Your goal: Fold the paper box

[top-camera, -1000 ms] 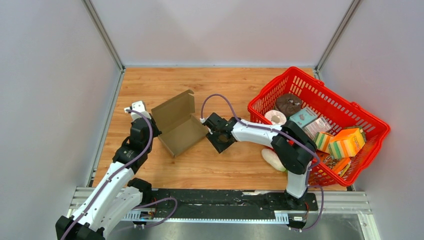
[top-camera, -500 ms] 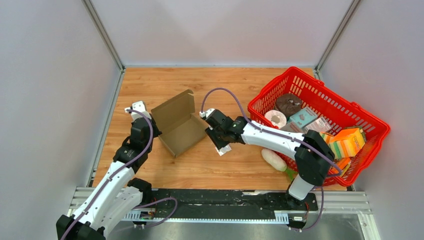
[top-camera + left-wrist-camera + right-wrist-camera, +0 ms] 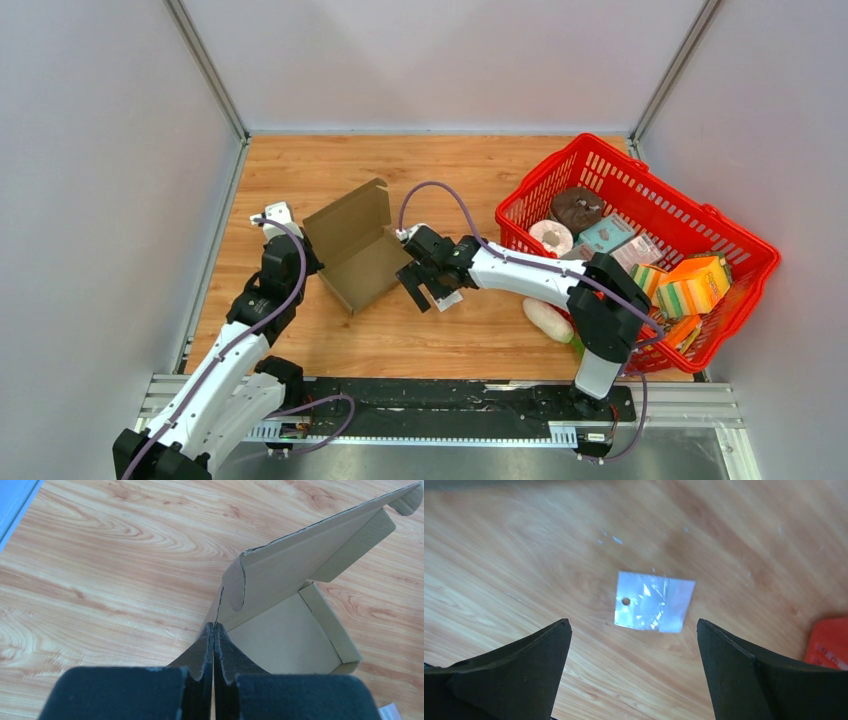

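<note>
The paper box is brown cardboard, half formed, with its lid flap standing up and its tray open on the wooden table. In the left wrist view the paper box shows its inside and raised flap. My left gripper is at the box's left corner; my left gripper is shut on the thin edge of the box's side wall. My right gripper hovers just right of the box. Seen from the wrist, my right gripper is open, with nothing between its fingers.
A small clear packet lies flat on the table under the right gripper; the packet shows beside the fingers. A red basket full of goods stands at the right. A white oval object lies by the basket.
My right gripper has opened wide and risen a little; the clear packet now lies loose on the table. The left arm and the box have not moved.
</note>
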You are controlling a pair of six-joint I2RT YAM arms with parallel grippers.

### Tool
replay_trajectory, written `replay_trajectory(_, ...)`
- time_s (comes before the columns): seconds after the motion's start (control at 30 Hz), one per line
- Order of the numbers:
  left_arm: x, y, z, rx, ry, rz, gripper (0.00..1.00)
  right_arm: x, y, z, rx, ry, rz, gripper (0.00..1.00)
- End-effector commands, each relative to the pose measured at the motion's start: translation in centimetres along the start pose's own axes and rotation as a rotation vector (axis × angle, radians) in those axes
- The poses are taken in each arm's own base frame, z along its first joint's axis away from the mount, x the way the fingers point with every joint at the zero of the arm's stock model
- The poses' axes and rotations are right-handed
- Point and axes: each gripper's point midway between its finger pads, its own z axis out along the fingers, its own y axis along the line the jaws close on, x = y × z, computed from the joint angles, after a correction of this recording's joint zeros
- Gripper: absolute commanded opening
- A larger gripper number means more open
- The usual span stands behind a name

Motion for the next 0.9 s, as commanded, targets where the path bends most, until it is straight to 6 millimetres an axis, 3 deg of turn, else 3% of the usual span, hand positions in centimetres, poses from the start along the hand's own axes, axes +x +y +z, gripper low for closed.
replay_trajectory(0.0, -0.5, -0.3, 0.1, 0.014, -0.021, -0.025, 0.0, 0.8, -0.7, 0.5, 0.021, 0.013, 0.042, 1.0)
replay_trajectory(0.27, -0.6, 0.0, 0.0, 0.005, -0.027, -0.019, 0.0, 2.8, -2.4, 2.8, 0.05, 0.09, 0.08, 0.97)
replay_trajectory(0.67, -0.6, -0.1, 0.0, 0.004, -0.025, -0.021, 0.0, 4.8, -1.9, 4.5, 0.006, 0.152, 0.086, 0.85)
replay_trajectory(0.77, -0.6, -0.1, 0.0, 0.006, -0.025, -0.022, 0.0, 4.8, -1.9, 4.8, 0.017, 0.158, 0.084, 0.8)
replay_trajectory(0.8, -0.6, -0.1, 0.1, 0.005, -0.026, -0.023, 0.0, 4.6, -1.9, 4.8, 0.02, 0.157, 0.082, 0.72)
replay_trajectory(0.87, -0.6, -0.1, 0.0, 0.006, -0.026, -0.023, 0.0, 4.6, -2.2, 5.0, 0.034, 0.158, 0.084, 0.67)
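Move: The small silver packet lies some 7 cm below my right hand, about 3 cm to its right and neither ahead nor back. The paper box's tray, lid standing open, is roughly 12 cm to this hand's left and 6 cm farther out; the white radish is about 22 cm to its right and 4 cm nearer me. From my left hand the packet lies some 26 cm to the right, 5 cm back and 17 cm down. I lower my open right hand about 5.5 cm towards the silver packet, carrying it some 3 cm to the right, most of that sideways shift right at the start. The wrist tips by roughly 10 degrees so the fingers point more steeply down, and they draw in partway from wide open until the tips stand at the packet's two side edges. ##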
